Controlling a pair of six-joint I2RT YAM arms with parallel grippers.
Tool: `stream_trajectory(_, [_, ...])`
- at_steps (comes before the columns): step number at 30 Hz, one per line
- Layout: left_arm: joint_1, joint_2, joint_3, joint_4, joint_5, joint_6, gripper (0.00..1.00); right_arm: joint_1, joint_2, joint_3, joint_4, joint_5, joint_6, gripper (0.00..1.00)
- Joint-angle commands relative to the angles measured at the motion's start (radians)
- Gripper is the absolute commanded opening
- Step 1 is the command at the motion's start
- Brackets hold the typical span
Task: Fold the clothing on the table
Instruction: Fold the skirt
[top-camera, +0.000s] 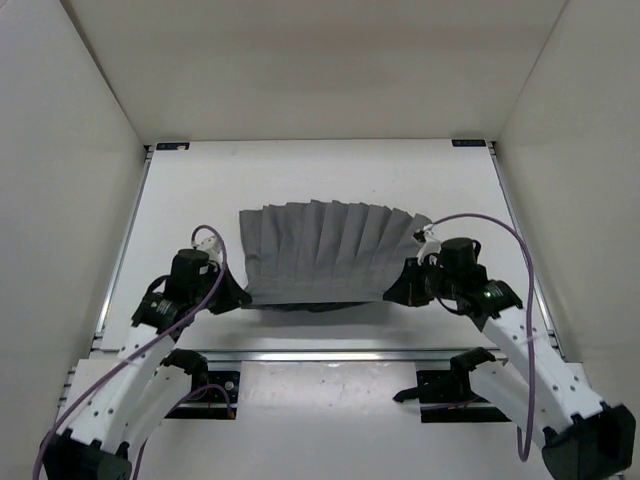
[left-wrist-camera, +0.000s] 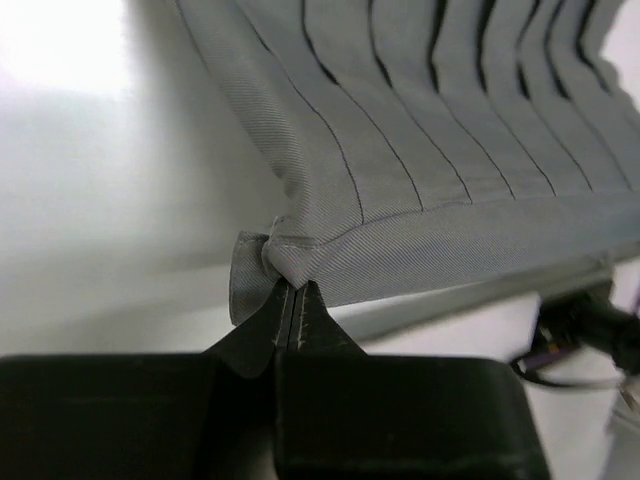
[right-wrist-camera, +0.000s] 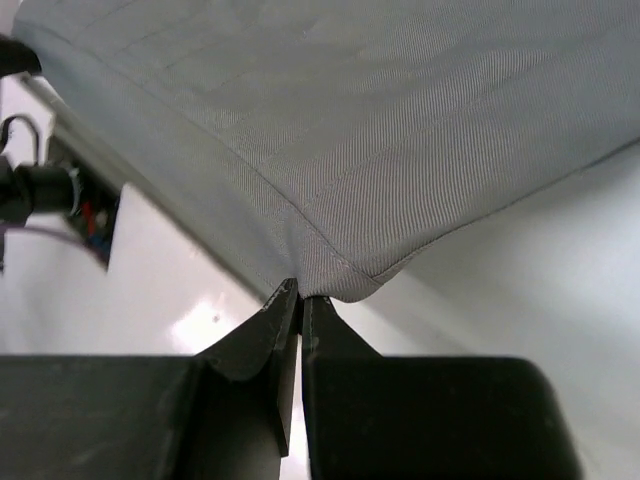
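The clothing (top-camera: 320, 250) is a dark grey pleated garment spread in a fan across the middle of the white table (top-camera: 300, 170). My left gripper (top-camera: 243, 296) is shut on its near left corner; in the left wrist view the corner (left-wrist-camera: 275, 255) bunches just above my closed gripper (left-wrist-camera: 292, 292). At the near right corner my right gripper (top-camera: 392, 294) is shut on the fabric. The right wrist view shows that corner (right-wrist-camera: 345, 275) pinched at the tips of the closed gripper (right-wrist-camera: 302, 296). The near hem hangs a little above the table between the two grippers, with shadow beneath.
Thin metal rails (top-camera: 330, 355) run along the table's near edge, with both arm bases in front of them. White walls (top-camera: 70, 180) enclose the left, right and far sides. Purple cables (top-camera: 500, 225) loop off both wrists.
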Motion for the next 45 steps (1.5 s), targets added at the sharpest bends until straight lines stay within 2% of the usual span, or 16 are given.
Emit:
stream_trajectory(1, [0.001, -0.110, 0.086, -0.202, -0.007, 0.010, 0.00, -0.016, -0.200, -0.036, -0.189, -0.022, 0.003, 0.00])
stream_trajectory(5, [0.004, -0.117, 0.211, -0.260, 0.063, -0.005, 0.00, -0.089, -0.369, 0.019, -0.317, -0.047, 0.001, 0.00])
stream_trajectory(9, [-0.013, -0.019, 0.308, -0.179, 0.099, -0.019, 0.00, -0.163, -0.248, 0.095, -0.360, -0.060, -0.052, 0.00])
stream_trajectory(12, [0.022, 0.115, 0.276, -0.049, 0.114, 0.019, 0.00, -0.210, -0.132, 0.104, -0.218, -0.041, -0.039, 0.00])
stream_trajectory(16, [0.080, 0.332, 0.184, 0.236, 0.152, 0.010, 0.00, -0.291, 0.045, 0.069, 0.006, -0.018, 0.027, 0.00])
stream_trajectory(20, [0.079, 0.581, 0.280, 0.336, 0.128, 0.022, 0.00, -0.315, 0.223, 0.092, 0.103, 0.108, 0.050, 0.00])
stream_trajectory(21, [0.083, 0.615, 0.297, 0.359, 0.126, 0.027, 0.12, -0.327, 0.240, 0.104, 0.120, 0.113, 0.058, 0.00])
stream_trajectory(24, [0.128, 0.754, 0.366, 0.457, 0.178, 0.013, 0.12, -0.351, 0.382, 0.154, 0.187, 0.165, 0.081, 0.00])
stream_trajectory(25, [0.134, 0.791, 0.381, 0.490, 0.201, 0.001, 0.17, -0.352, 0.407, 0.171, 0.207, 0.177, 0.089, 0.06])
stream_trajectory(26, [0.155, 0.820, 0.403, 0.499, 0.212, -0.007, 0.40, -0.352, 0.447, 0.180, 0.229, 0.177, 0.089, 0.29])
stream_trajectory(28, [0.177, 0.827, 0.418, 0.519, 0.215, -0.009, 0.47, -0.351, 0.481, 0.196, 0.267, 0.177, 0.086, 0.41])
stream_trajectory(29, [0.186, 0.816, 0.414, 0.527, 0.209, -0.007, 0.61, -0.352, 0.482, 0.199, 0.281, 0.189, 0.087, 0.50])
stream_trajectory(30, [0.197, 0.806, 0.394, 0.543, 0.209, -0.009, 0.75, -0.352, 0.472, 0.194, 0.287, 0.196, 0.084, 0.52])
stream_trajectory(34, [0.228, 0.727, 0.342, 0.498, 0.203, 0.001, 0.76, -0.347, 0.420, 0.184, 0.240, 0.281, 0.083, 0.63])
stream_trajectory(38, [0.183, 0.631, 0.247, 0.387, 0.117, 0.030, 0.76, -0.307, 0.378, 0.170, 0.049, 0.364, 0.078, 0.65])
stream_trajectory(45, [0.110, 0.513, 0.003, 0.396, 0.062, -0.016, 0.77, -0.229, 0.156, -0.032, -0.039, 0.383, 0.201, 0.59])
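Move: The skirt's pleated far edge, lying on the table, is where both held near corners are taken: its left end is some 28 cm ahead of the left hand, 5 cm left and 11 cm below. Its right end is roughly 25 cm ahead of the right hand, 16 cm right and 13 cm below. The middle of that edge lies about 28 cm ahead of both hands, 22 cm to the right of the left one, 11 cm left of the right one. The skirt's near edge, already pinched at its corners, is drawn back a few centimetres and lifted by both hands, the left higher (about 10 cm). Both then swing it forward and down towards the pleated far edge, some 20 cm, the right hand also going right and turning clockwise. Near the forward end their fingers open, letting go above the table, and both hands back off wide open, sinking slightly. ##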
